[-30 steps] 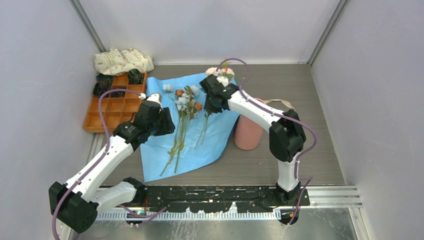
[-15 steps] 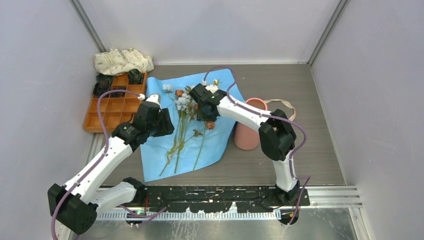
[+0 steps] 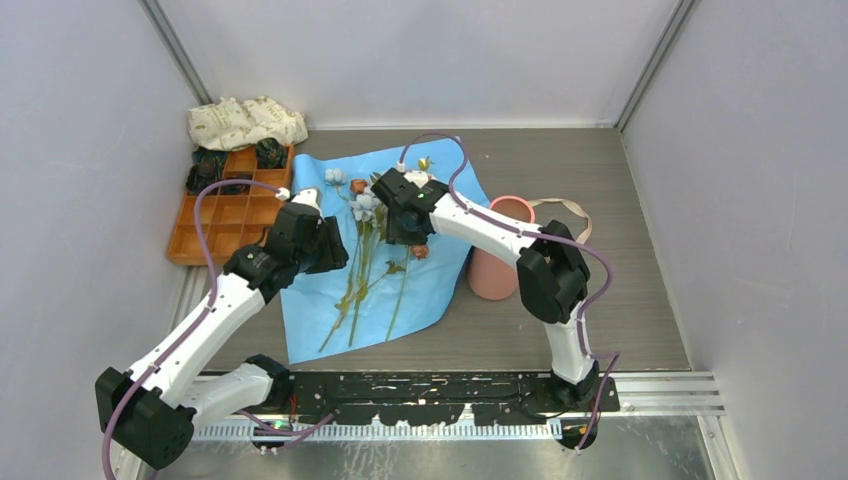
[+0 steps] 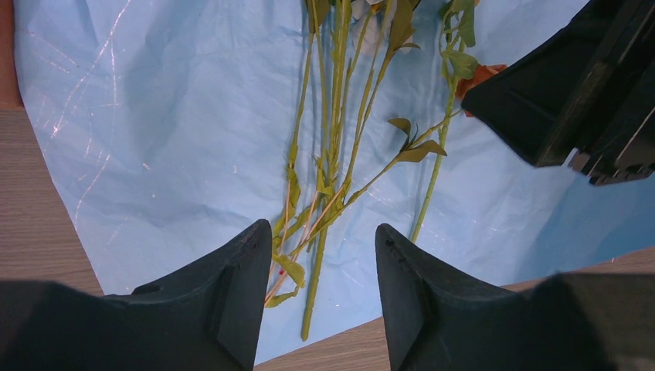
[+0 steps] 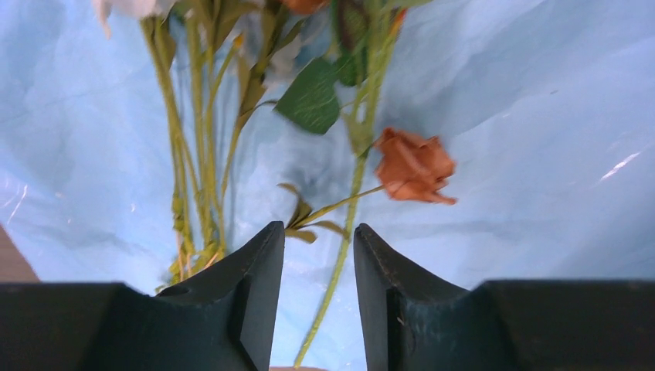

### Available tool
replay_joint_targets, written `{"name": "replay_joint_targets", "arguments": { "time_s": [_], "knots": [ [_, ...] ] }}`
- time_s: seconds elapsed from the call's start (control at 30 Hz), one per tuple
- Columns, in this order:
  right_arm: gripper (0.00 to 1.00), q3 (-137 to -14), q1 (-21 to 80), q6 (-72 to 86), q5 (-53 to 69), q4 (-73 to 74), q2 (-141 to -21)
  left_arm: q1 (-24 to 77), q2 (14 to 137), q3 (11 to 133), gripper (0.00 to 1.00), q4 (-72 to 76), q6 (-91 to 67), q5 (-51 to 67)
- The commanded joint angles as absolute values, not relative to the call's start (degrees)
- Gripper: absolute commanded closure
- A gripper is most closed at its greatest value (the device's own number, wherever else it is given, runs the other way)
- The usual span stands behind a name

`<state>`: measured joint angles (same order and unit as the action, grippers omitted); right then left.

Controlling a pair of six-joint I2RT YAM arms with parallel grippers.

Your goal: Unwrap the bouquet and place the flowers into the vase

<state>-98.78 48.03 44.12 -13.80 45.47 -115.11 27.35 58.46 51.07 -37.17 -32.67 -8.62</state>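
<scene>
The bouquet lies unwrapped: its light blue paper (image 3: 420, 290) is spread flat, and the flowers (image 3: 362, 255) lie loose on it, stems toward the near edge. An orange rose (image 5: 413, 166) lies apart on the right of the paper, also in the top view (image 3: 420, 250). My right gripper (image 3: 403, 228) hovers over the blooms, open (image 5: 317, 226), with a green stem (image 5: 344, 263) on the paper below its gap, nothing held. At the paper's left side my left gripper (image 3: 335, 250) stands open (image 4: 323, 228) above the stem ends (image 4: 317, 294). The salmon-pink vase (image 3: 497, 262) stands upright right of the paper.
An orange compartment tray (image 3: 215, 235) with dark items (image 3: 210, 165) sits at the back left, a cream patterned cloth (image 3: 245, 122) behind it. A beige ribbon (image 3: 568, 210) lies behind the vase. Grey walls close in on three sides.
My right gripper has opened and swung left and toward the near edge over the flowers. The orange rose now lies nearer the vase side of the paper. The left arm has not moved.
</scene>
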Motion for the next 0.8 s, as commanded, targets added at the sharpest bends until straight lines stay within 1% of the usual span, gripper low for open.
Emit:
{"name": "replay_joint_targets", "arguments": {
  "time_s": [0.0, 0.13, 0.33, 0.77],
  "knots": [
    [0.55, -98.8, 50.9, 47.0, -9.9, 43.0, -115.9, 27.3, 57.1, 51.8, 0.47, -36.6, -33.0, -9.5],
    [0.55, -96.7, 52.4, 49.6, -7.0, 40.9, -117.3, 27.3, 56.6, 52.2, 0.47, -37.7, -32.9, -9.9],
    [0.52, -95.1, 52.8, 51.5, -6.4, 39.0, -118.5, 27.2, 54.9, 51.7, 0.46, -37.8, -32.6, -10.2],
    [0.53, -99.4, 51.5, 52.1, -7.7, 40.0, -124.3, 27.3, 54.1, 51.9, 0.46, -38.2, -32.0, -9.7]
  ]
}}
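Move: The leafy part of the orange flower's stem lies about 4 cm back and 4 cm left of the right hand, 8 cm below; the orange bloom is almost straight under the hand, about 1 cm to its right. The gathered stems lie some 11 cm left and 4 cm back, the vase about 17 cm right and 6 cm back. From the left hand the same leafy stem is roughly 4 cm ahead, 12 cm right and 13 cm below. The open right hand first swings back and left, about 5 cm back and 4 cm left, leaving the spot over the orange bloom and starting to sink on the way. It then drops nearly straight, about 7 cm down in all with a small creep forward at the end, its fingers tipping some 10 degrees nearer vertical and staying open as they come down around the orange flower's leafy stem, one to either side, without pinching it. ##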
